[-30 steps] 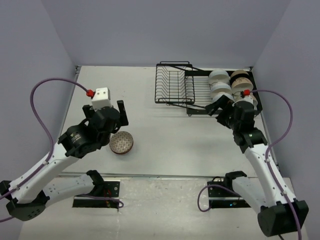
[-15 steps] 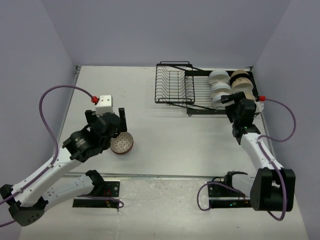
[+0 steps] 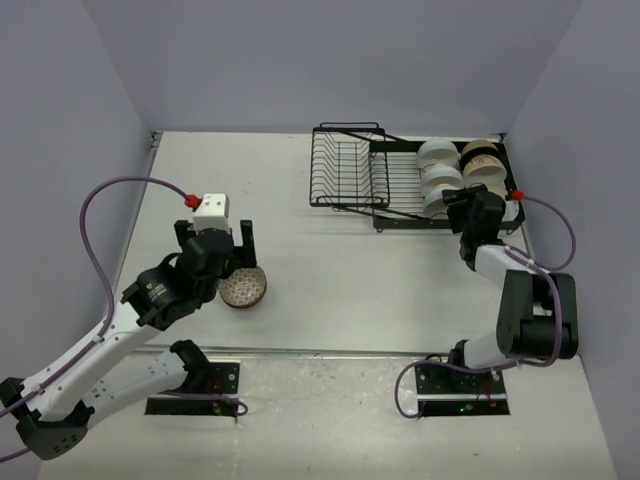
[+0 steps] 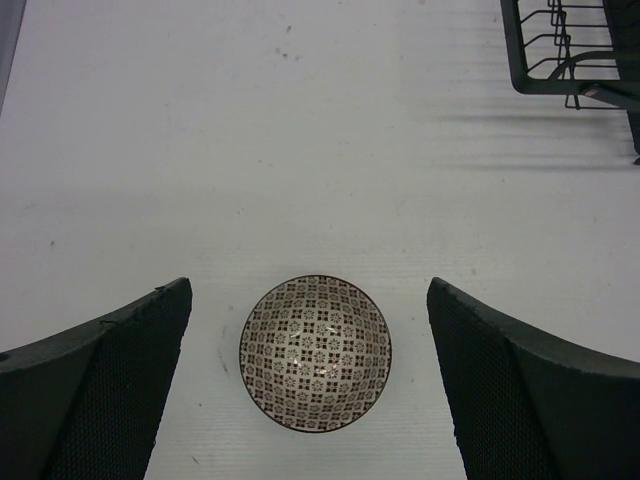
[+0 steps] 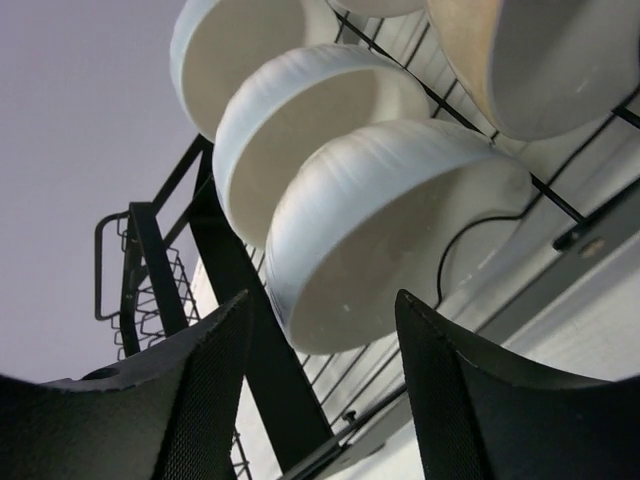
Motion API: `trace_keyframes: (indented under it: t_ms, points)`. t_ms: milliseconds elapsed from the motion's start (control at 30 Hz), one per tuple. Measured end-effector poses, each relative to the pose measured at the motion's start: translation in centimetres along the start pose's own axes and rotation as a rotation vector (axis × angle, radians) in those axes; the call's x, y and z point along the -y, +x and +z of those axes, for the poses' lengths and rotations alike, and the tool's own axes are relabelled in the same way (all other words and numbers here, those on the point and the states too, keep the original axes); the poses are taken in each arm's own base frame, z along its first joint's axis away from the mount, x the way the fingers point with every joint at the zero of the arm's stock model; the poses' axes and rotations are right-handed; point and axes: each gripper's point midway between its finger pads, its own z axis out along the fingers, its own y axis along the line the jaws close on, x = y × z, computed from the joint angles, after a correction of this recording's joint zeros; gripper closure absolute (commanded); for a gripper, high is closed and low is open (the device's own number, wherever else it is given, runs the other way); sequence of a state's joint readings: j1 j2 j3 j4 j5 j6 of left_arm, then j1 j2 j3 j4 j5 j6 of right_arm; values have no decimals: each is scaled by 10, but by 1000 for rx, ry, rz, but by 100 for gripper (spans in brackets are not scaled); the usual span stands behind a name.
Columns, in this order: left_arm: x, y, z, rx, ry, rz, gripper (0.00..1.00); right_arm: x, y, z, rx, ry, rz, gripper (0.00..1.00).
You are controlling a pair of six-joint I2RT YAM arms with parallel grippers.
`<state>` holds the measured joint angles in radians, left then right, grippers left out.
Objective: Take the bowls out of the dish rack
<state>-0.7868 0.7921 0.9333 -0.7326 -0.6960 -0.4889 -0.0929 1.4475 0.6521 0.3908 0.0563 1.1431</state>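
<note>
A reddish-brown patterned bowl (image 3: 243, 288) stands upright on the table; in the left wrist view it (image 4: 315, 352) lies between my fingers, untouched. My left gripper (image 3: 215, 243) hovers over it, open and empty. The black wire dish rack (image 3: 348, 170) sits far right; its flat section (image 3: 400, 200) holds white bowls (image 3: 440, 178) and beige bowls (image 3: 482, 160) on edge. My right gripper (image 3: 455, 205) is open at the rack's near edge. In the right wrist view its open jaws (image 5: 325, 330) sit just below the nearest white bowl (image 5: 390, 230), not closed on it.
Two more white bowls (image 5: 300, 130) stand behind the nearest one, and a beige bowl (image 5: 540, 60) to its right. A thick black rack bar (image 5: 240, 300) runs close by my right gripper's left finger. The rack corner shows in the left wrist view (image 4: 570, 60).
My right arm has folded in and carried its gripper up to the nearest white bowl at the rack's edge. My left gripper has shifted slightly over the patterned bowl, which has not moved.
</note>
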Motion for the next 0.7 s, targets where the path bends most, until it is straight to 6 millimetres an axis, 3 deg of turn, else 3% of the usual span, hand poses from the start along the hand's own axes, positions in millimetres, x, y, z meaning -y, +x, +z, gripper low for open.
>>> trace_keyframes:
  t_ms: [267, 367, 700]
  points:
    - [10, 5, 5, -20, 55, 23, 0, -11, 1, 23, 8, -75, 25, 65]
    - [13, 7, 6, -23, 69, 22, 0, -14, 1, 28, 17, -101, 37, 69]
    - [19, 7, 9, -30, 110, 26, 0, -21, 0, 24, 47, -196, 92, 87]
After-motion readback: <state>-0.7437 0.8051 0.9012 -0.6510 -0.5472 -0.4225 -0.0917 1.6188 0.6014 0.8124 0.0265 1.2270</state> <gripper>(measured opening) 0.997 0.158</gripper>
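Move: The near white bowl, front one of the left column in the rack, is tipped with its opening back towards the right hand; its middle lies about 5 cm ahead, 1 cm left and 3 cm below. The next white bowl stands some 6 cm beyond it, the near tan bowl about 11 cm to its right. From the left hand the near white bowl is roughly 24 cm ahead, 52 cm right and 15 cm lower. The right hand pushes straight forward some 3 cm to the near white bowl, then all but stops while the wrist keeps tipping the fingers up by roughly 10 degrees and the gripper goes on closing from over half open to nearly shut, pinching the bowl's upper near rim with one finger inside and one outside. Meanwhile the empty left hand, fingers still wide open, drifts about 2 cm to the right and a little down above the patterned bowl, turning slightly clockwise. ##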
